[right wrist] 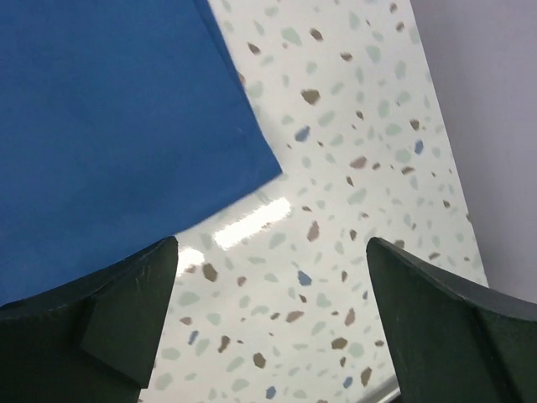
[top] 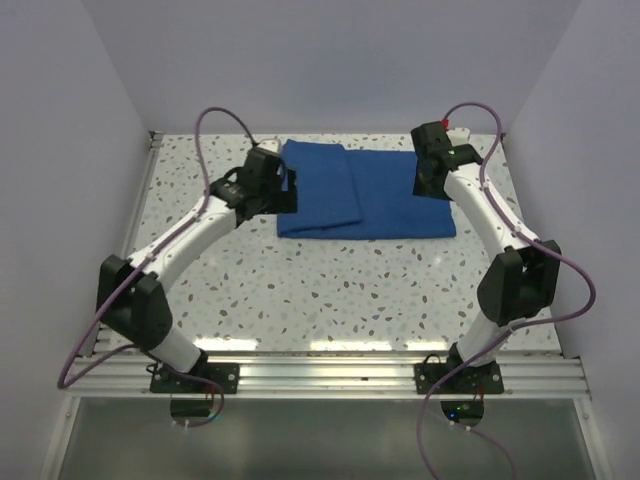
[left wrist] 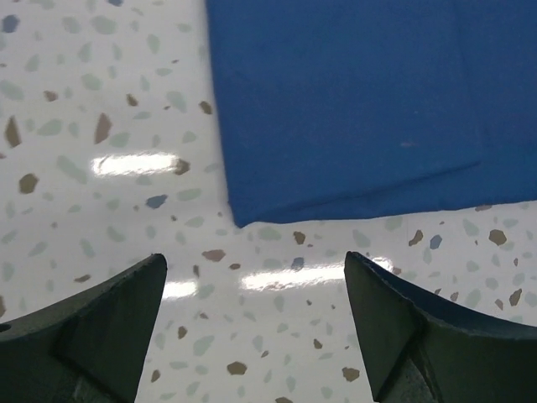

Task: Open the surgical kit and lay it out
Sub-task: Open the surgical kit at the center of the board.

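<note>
The royal-blue cloth wrap (top: 360, 192) lies folded flat at the back middle of the table. The steel tray and the instruments are hidden. My left gripper (top: 283, 190) is open and empty at the wrap's left edge. In the left wrist view, my left gripper (left wrist: 256, 290) hangs over bare table just short of a corner of the wrap (left wrist: 352, 109). My right gripper (top: 430, 180) is open and empty at the wrap's right edge. In the right wrist view, my right gripper (right wrist: 273, 281) is over bare table beside a corner of the wrap (right wrist: 109, 126).
The speckled table (top: 330, 290) has white walls on the left, back and right. A metal rail (top: 330, 375) runs along the near edge at the arm bases. A table edge strip (right wrist: 382, 395) shows in the right wrist view.
</note>
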Motion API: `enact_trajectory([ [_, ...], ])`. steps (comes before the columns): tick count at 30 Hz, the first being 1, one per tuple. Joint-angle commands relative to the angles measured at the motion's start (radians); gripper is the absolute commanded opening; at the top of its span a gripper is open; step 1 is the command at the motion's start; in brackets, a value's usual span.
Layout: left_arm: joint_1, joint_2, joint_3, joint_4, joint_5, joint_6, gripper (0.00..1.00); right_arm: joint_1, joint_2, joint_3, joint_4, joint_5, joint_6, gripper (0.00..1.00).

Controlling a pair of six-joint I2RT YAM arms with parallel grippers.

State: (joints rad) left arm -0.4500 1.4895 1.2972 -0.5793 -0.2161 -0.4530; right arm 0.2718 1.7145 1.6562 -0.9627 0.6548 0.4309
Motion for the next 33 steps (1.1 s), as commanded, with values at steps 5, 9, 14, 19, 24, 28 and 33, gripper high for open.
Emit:
enact_trajectory([
  [5,-0.228,0.436,0.325,0.006,-0.124,0.056,0.89,-0.040,-0.209,-0.116,-0.077,0.014,0.103,0.98],
  [9,-0.282,0.644,0.592,-0.054,-0.157,0.077,0.89,-0.040,-0.323,-0.171,-0.079,-0.093,0.126,0.98],
  [14,-0.315,0.814,0.772,-0.082,-0.151,0.108,0.89,-0.042,-0.434,-0.225,-0.105,-0.152,0.141,0.98],
  [19,-0.332,0.933,0.869,-0.109,-0.141,0.116,0.88,-0.042,-0.490,-0.243,-0.146,-0.123,0.127,0.98],
  [24,-0.332,0.963,0.864,-0.117,-0.141,0.138,0.77,-0.040,-0.500,-0.260,-0.143,-0.110,0.131,0.98],
  [28,-0.331,0.945,0.863,-0.143,-0.175,0.154,0.30,-0.040,-0.469,-0.262,-0.130,-0.130,0.150,0.99],
  [33,-0.276,0.790,0.837,-0.195,-0.242,0.120,0.00,-0.042,-0.406,-0.250,-0.090,-0.167,0.163,0.98],
])
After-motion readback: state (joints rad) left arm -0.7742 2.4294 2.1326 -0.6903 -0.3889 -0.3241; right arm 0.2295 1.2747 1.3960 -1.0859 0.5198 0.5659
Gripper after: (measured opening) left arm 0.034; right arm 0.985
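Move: For the left hand, the flap's free right edge, near its front corner, lies some 21 cm right, 7 cm ahead and 15 cm below. The kit's front-left corner is about 5 cm right and roughly level ahead; the unfolded part's middle is about 32 cm right and 12 cm ahead, all on the table. From the right hand, that flap edge is about 22 cm left, 5 cm ahead and 17 cm below. Left hand sweeps about 20 cm right, down and forward, pinching the flap's free edge; right hand backs away. ##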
